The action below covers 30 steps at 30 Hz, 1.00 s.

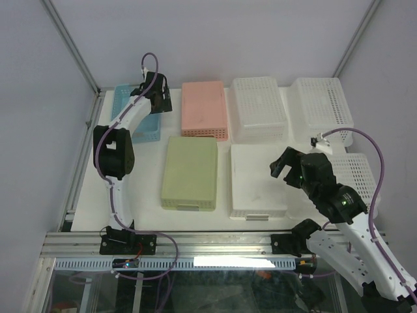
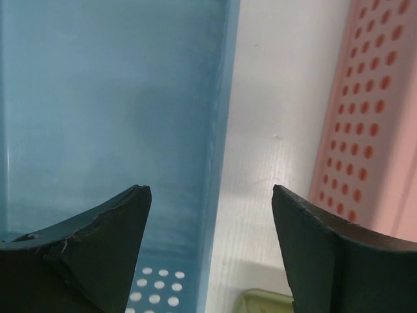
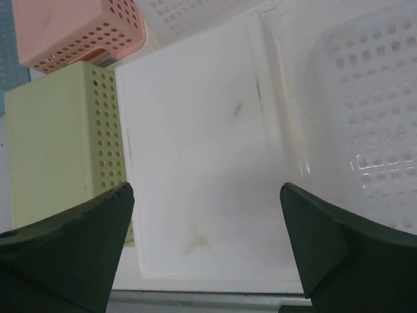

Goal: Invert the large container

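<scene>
The large container (image 1: 125,103) is a blue basket standing open side up at the far left of the table. My left gripper (image 1: 156,98) hangs over its right wall. In the left wrist view the blue container (image 2: 111,98) fills the left half, and its right rim (image 2: 218,163) runs between the spread fingers of the left gripper (image 2: 210,195), which is open and touches nothing. My right gripper (image 1: 280,166) is open and empty above the near right of the table; the right gripper (image 3: 205,195) looks down on a white container.
A pink container (image 1: 204,107) lies bottom up just right of the blue one, with a narrow strip of table (image 2: 273,130) between them. A green one (image 1: 190,173) and a white one (image 1: 258,179) lie bottom up nearer me. White perforated baskets (image 1: 322,101) stand at the right.
</scene>
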### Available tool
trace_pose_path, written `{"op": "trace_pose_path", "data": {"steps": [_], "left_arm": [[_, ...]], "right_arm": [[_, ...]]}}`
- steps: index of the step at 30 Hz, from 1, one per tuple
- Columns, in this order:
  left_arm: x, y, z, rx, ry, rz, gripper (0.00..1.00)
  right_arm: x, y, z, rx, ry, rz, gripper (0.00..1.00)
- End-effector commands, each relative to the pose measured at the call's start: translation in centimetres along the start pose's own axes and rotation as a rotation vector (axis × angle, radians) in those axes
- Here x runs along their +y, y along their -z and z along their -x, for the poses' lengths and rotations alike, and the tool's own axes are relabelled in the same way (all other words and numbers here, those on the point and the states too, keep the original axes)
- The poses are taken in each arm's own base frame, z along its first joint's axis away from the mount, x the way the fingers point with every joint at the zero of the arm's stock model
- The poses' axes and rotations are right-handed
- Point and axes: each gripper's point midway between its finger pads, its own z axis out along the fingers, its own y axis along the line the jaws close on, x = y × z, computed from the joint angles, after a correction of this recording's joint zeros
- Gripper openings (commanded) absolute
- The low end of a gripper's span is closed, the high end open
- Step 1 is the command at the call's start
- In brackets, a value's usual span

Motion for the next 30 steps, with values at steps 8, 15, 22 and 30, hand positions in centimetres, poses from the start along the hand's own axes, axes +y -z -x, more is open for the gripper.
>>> {"op": "trace_pose_path", "data": {"steps": [8,15,22,30], "left_arm": [[0.4,-0.6,1.9,-0.004,-0.026,-0.017,0.10],[-0.5,8.4,8.4,-0.163,0.048,-0.187,0.00],[2.1,15.0,12.1,-0.232,0.338,-0.611,0.00],[4.7,18.6,10.8,-0.181,0.597,-1.074,0.00]], "right_arm": [[0.2,1.2,2.1,-0.079,-0.020,0.008,0.99],[0.4,1.1,2.2,-0.079,-0.019,0.013,0.99],[0.6,1.1,2.0,-0.070,-0.020,0.025,0.99],[0.2,1.4,2.0,-0.078,-0.024,0.017,0.99]]}}
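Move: The open left hand is over the blue container's right-hand rim; the container's middle lies some 9 cm to its left, about 3 cm back and roughly 7 cm below. The pink container sits about 16 cm to this hand's right and 2 cm back, the green one some 26 cm back and 11 cm right, both about as low. From the idle right hand the blue container is some 30 cm ahead, 51 cm left and 16 cm down. The left hand dips 4 cm, pinches the blue container's right rim, then lifts some 20 cm, rolling leftward. ##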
